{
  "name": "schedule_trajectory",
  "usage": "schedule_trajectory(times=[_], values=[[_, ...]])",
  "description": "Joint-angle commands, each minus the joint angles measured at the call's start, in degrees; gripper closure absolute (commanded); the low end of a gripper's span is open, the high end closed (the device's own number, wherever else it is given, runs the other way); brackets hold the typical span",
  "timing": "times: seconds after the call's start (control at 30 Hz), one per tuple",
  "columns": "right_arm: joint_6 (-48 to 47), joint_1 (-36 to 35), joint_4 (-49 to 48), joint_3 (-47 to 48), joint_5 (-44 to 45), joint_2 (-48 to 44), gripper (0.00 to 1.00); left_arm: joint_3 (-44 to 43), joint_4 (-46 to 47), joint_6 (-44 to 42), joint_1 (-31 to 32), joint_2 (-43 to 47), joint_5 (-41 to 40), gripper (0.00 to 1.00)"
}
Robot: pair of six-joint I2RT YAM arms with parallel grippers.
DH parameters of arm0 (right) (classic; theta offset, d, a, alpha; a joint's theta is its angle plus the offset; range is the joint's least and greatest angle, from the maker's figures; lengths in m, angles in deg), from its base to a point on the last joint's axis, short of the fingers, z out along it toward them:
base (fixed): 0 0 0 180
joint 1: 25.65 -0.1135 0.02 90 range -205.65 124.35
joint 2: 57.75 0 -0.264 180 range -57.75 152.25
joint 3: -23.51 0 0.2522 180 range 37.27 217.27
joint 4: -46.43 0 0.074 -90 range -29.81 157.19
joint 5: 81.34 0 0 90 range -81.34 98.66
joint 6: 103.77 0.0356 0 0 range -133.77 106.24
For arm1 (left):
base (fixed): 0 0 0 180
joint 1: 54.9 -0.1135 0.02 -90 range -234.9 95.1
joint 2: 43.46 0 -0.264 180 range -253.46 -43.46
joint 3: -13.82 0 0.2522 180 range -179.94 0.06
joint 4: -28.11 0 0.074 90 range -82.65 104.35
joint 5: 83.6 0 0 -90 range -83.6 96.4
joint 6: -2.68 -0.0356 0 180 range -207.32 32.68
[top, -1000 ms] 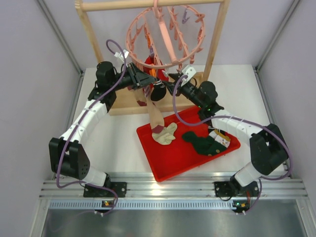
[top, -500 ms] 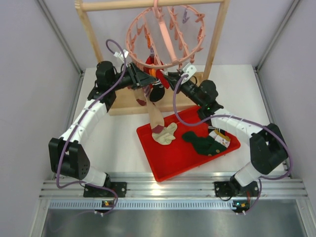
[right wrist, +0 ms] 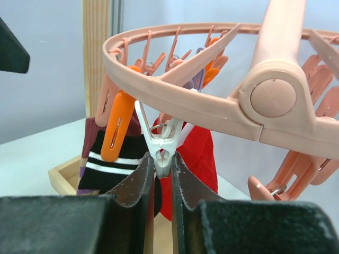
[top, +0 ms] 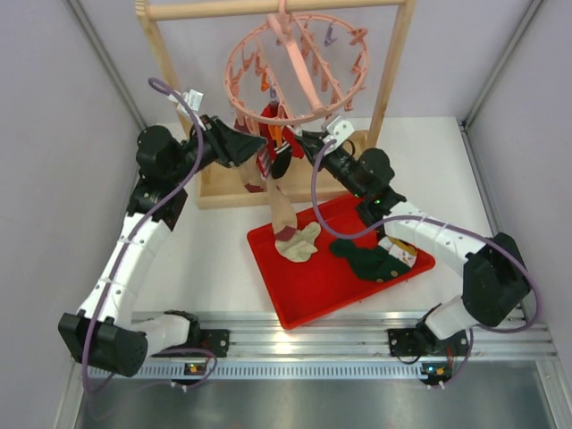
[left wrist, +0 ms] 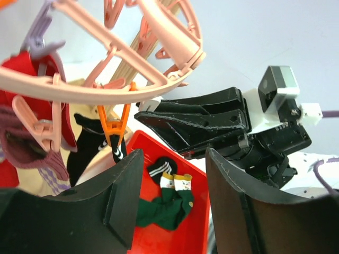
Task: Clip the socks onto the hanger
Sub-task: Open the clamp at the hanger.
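The pink hanger (top: 295,67) hangs from the wooden rack, with a red sock (right wrist: 198,153) and a black white-striped sock (right wrist: 108,164) on an orange peg (right wrist: 117,127). A tan sock (top: 281,210) dangles from it down to the tray. My right gripper (right wrist: 163,164) is shut on a white peg (right wrist: 168,138) under the ring; from above it (top: 302,141) sits at the hanger's near side. My left gripper (left wrist: 174,159) is open and holds nothing, just left of the hung socks (top: 257,143). Dark green socks (top: 366,259) and a cream sock (top: 302,241) lie in the tray.
The red tray (top: 308,295) sits between the arms at the table's centre. The wooden rack's post (top: 165,63) and base (top: 223,192) stand right behind my left gripper. In the left wrist view the right gripper's black body (left wrist: 206,124) is close ahead.
My left gripper has opened and drawn back to the left, its arm swinging outward. My right gripper has closed on the white peg.
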Motion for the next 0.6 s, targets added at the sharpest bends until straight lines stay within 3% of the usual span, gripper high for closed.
schedule_trajectory(times=[0.0, 0.57], values=[[1.12, -1.14, 0.24, 0.47, 3.40, -3.82, 1.00, 1.06, 2.86, -4.92, 1.63, 0.77, -1.34, 0.46], [6.48, -3.42, 7.97, -2.95, 9.10, -9.09, 1.00, -2.98, 7.34, -3.52, 10.17, -7.14, -8.11, 0.48]])
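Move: The white clamp, its narrow end in the right gripper's fingertips, is about 6 cm ahead of the left hand, 8 cm to its right and 3 cm lower. The orange clamp hangs some 4 cm to the left of the white one, at about its depth, with the black sock just under it; the red dress is roughly 4 cm beyond the white clamp and 3 cm left of it. From the right hand the white clamp sits right at the pads, about 1 cm ahead, left and up. Bring the left gripper in towards the white clamp, still half open and pointing forward-right: let it finish its small lift back, then sweep it about 5 cm to the right and some 4 cm down, easing slightly forward, and stop short of touching the clamp. Keep the right gripper pinched on the clamp's lower end, drawing it back about 2 cm and a little to the right while its fingers tip slightly down. ##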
